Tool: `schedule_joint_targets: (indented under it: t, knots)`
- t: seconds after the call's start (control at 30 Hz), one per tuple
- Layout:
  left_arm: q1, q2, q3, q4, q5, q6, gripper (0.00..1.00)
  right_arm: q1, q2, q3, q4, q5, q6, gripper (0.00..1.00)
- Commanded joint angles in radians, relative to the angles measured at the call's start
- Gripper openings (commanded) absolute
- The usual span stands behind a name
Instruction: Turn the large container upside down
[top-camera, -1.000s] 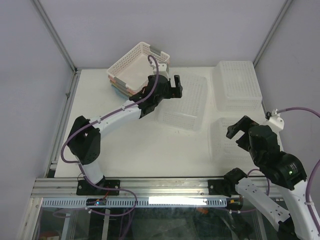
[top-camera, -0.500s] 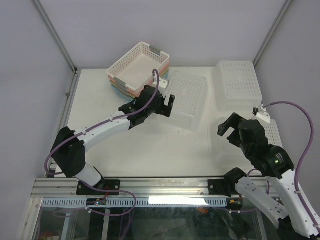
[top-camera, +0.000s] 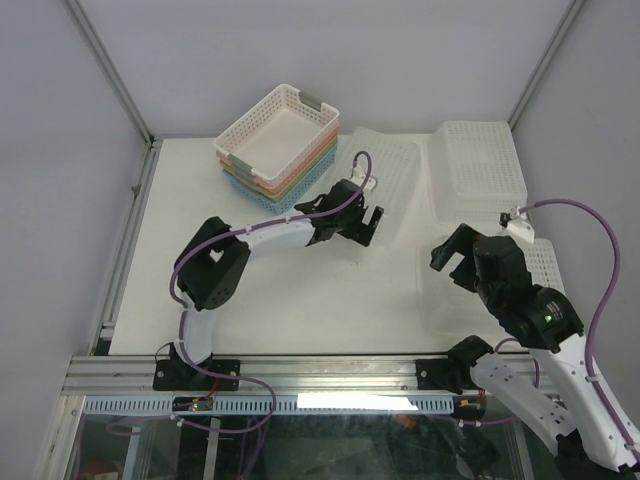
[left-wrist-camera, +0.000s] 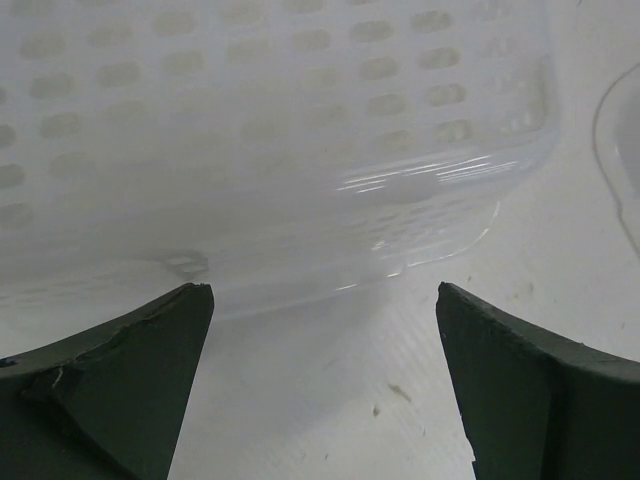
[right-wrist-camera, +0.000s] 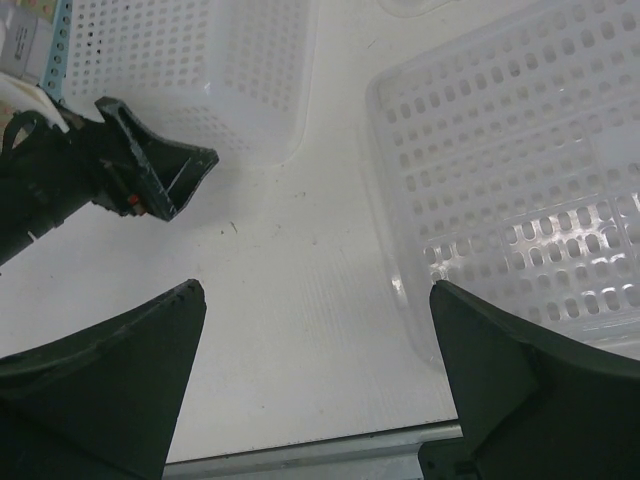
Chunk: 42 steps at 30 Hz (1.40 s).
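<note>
The large container (top-camera: 390, 168) is a clear perforated plastic bin lying in the middle of the white table, its far end near the back edge. My left gripper (top-camera: 368, 228) stands open just in front of its near wall, not touching it. In the left wrist view that holed wall (left-wrist-camera: 280, 130) fills the upper half, beyond the open left gripper (left-wrist-camera: 325, 292) with bare table between the fingers. My right gripper (top-camera: 452, 262) hovers open at the right. In its own view the right gripper (right-wrist-camera: 315, 288) holds nothing, with the large container (right-wrist-camera: 190, 70) ahead at upper left.
A stack of coloured baskets (top-camera: 275, 140) sits at the back left, close to the large container. Another clear bin (top-camera: 480, 170) lies at the back right. A third clear bin (right-wrist-camera: 520, 170) lies under and beside my right gripper. The metal table rail (top-camera: 320, 375) runs along the front.
The left arm has swung round and its gripper now sits nearer and further right. The large container has shifted toward the back edge. My right gripper has edged left.
</note>
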Motion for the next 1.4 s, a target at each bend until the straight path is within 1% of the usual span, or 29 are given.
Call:
schedule_joint_targets:
  t: [0.0,0.1,0.2,0.3,0.4,0.53,0.67,0.97,1.07,1.3,1.37]
  knots:
    - [-0.002,0.068,0.205,0.103,0.049,-0.013,0.99,-0.003,-0.049,0.031,-0.007,0.011,0.022,0.99]
    - [-0.003,0.1,0.272,0.106,0.109,0.004,0.99,-0.002,-0.059,0.03,-0.02,0.011,0.025,0.99]
    - [-0.001,0.047,0.252,0.108,0.181,0.037,0.99,-0.003,-0.054,0.042,-0.043,0.022,0.027,0.99]
    - [0.015,-0.033,0.217,0.096,0.182,0.047,0.99,-0.003,-0.061,0.031,-0.039,0.035,0.028,0.99]
    - [0.085,-0.092,0.206,0.06,0.212,-0.022,0.99,-0.002,-0.061,0.013,-0.011,0.022,0.025,0.99]
    - [0.197,-0.105,0.19,0.032,0.211,-0.125,0.99,-0.003,-0.042,-0.001,0.016,0.001,0.025,0.99]
    - [0.248,-0.036,0.226,0.019,0.246,-0.159,0.99,-0.003,-0.028,0.007,0.017,-0.003,0.02,0.99]
    - [0.258,0.14,0.399,-0.001,0.334,-0.207,0.99,-0.003,-0.058,0.027,-0.031,0.018,0.028,0.99]
    - [0.254,0.177,0.419,0.003,0.39,-0.231,0.99,-0.003,-0.073,0.034,-0.053,0.029,0.036,0.99]
    - [0.213,0.234,0.472,0.076,0.511,-0.297,0.99,-0.003,-0.083,0.044,-0.071,0.039,0.038,0.99]
    - [0.201,0.259,0.5,0.089,0.52,-0.308,0.99,-0.003,-0.08,0.05,-0.079,0.038,0.041,0.99]
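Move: The large container lies upside down with its middle about 9 cm ahead of the left hand, neither left nor right of it and at about its height. The basket stack stands about 13 cm ahead of that hand and 17 cm to its left; the far right container is some 12 cm ahead and 20 cm to its right. From the right hand, the large container is about 25 cm ahead, 14 cm left and 17 cm below. Heading for the large container's left side, the left hand first goes right about 6 cm while rising, then swings forward and back left up to some 12 cm higher, and finally sinks about 7 cm and edges right again. It rolls left side down some 25 degrees, fingers staying wide open, and ends close by the container's left wall; contact can't be made out. ##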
